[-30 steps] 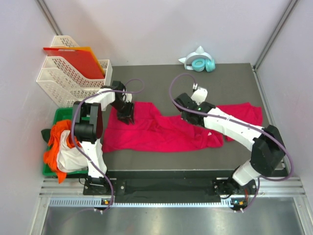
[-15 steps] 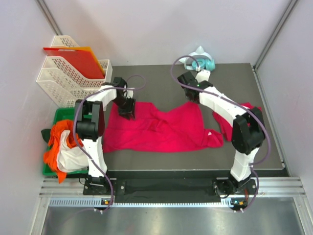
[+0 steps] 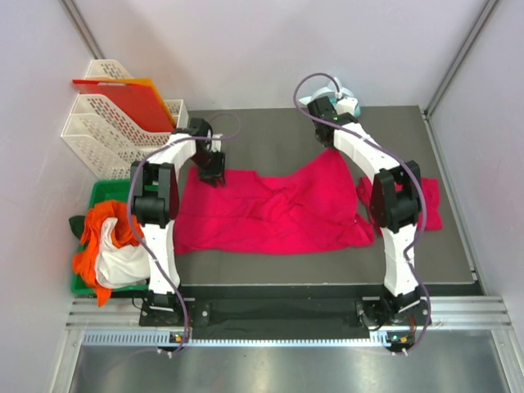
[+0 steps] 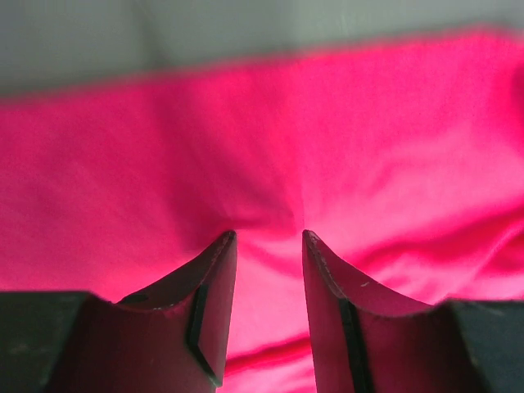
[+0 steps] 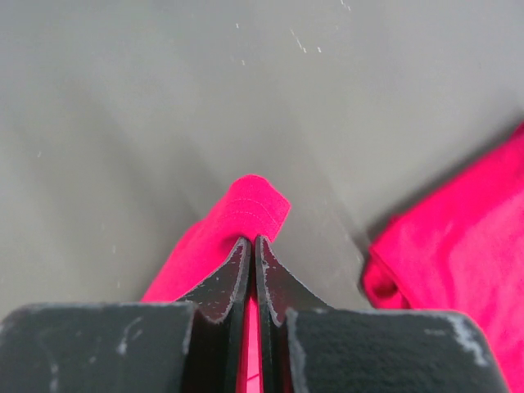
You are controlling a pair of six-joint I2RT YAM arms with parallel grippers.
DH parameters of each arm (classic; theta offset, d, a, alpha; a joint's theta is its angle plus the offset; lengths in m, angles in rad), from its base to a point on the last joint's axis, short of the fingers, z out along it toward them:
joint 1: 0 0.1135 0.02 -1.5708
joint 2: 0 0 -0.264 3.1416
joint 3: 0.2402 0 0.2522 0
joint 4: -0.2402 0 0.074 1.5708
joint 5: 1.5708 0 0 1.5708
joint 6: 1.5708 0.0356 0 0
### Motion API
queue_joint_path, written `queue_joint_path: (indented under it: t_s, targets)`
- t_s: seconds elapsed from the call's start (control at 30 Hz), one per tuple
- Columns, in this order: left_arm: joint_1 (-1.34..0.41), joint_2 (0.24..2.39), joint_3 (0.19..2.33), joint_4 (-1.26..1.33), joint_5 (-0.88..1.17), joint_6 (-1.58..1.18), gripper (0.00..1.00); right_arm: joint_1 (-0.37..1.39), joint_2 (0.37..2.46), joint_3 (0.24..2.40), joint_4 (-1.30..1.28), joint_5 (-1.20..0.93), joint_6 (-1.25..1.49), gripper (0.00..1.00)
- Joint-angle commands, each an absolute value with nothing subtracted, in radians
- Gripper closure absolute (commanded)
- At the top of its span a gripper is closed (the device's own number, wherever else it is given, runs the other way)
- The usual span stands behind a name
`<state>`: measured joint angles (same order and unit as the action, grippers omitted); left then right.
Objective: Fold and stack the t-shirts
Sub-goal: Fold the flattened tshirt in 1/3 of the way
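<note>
A crimson-pink t-shirt (image 3: 270, 214) lies spread and wrinkled across the dark table (image 3: 270, 135). My right gripper (image 3: 331, 146) is shut on its far right corner and holds it stretched toward the back edge. In the right wrist view the hemmed corner (image 5: 255, 205) sticks out just past the closed gripper (image 5: 252, 239). My left gripper (image 3: 214, 173) is at the shirt's far left edge. In the left wrist view that gripper (image 4: 266, 234) stands open with its fingertips (image 4: 223, 246) down on the cloth (image 4: 262, 147). A second t-shirt (image 3: 430, 201) lies bunched at the right, its edge (image 5: 458, 237) visible beside my right gripper.
White mesh trays (image 3: 115, 135) holding red-orange sheets (image 3: 123, 94) stand at the back left. A green bin (image 3: 98, 195) with orange and white clothes (image 3: 106, 246) sits left of the table. Teal headphones (image 3: 340, 105) lie at the back edge near my right gripper.
My right gripper has travelled from mid-table to the back, pulling the shirt's right corner up and stretching it. My left gripper has shifted a little farther back along the left edge.
</note>
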<state>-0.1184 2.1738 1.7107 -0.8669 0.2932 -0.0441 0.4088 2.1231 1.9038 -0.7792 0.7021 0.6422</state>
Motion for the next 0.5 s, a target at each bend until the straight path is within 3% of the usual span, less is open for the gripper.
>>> queue_joint_path:
  t_s: [0.0,0.47]
  targets:
    - [-0.074,2.224,1.834,-0.828,0.238,-0.090,0.57,0.374,2.167,2.029,-0.776,0.707,0.586,1.00]
    - [-0.008,2.238,1.891,-0.735,-0.058,-0.166,0.54,0.376,2.169,2.010,-0.707,0.672,0.540,1.00]
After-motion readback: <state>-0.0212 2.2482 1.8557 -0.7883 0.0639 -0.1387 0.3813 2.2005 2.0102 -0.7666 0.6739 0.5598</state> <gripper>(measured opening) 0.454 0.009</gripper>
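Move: The shirt's far-left corner, which my left hand is after, lies about 7 cm ahead and 9 cm to its left, a couple of centimetres below. The white basket's middle stands some 16 cm ahead and 26 cm left of that hand. My right hand already holds the far-right corner raised; the headphones are about 13 cm ahead and 2 cm right of it, the folded red shirt roughly 16 cm back and 21 cm right. I sweep my left hand low over the cloth towards the shirt's far-left corner, forward first and then more and more to the left, about 7 cm each way, fingers staying half open while the wrist turns some 15 degrees counter-clockwise and tilts its fingertips slightly outward. My right hand, fingers shut on its raised corner, draws it about 2.5 cm farther forward towards the headphones and then holds there. ##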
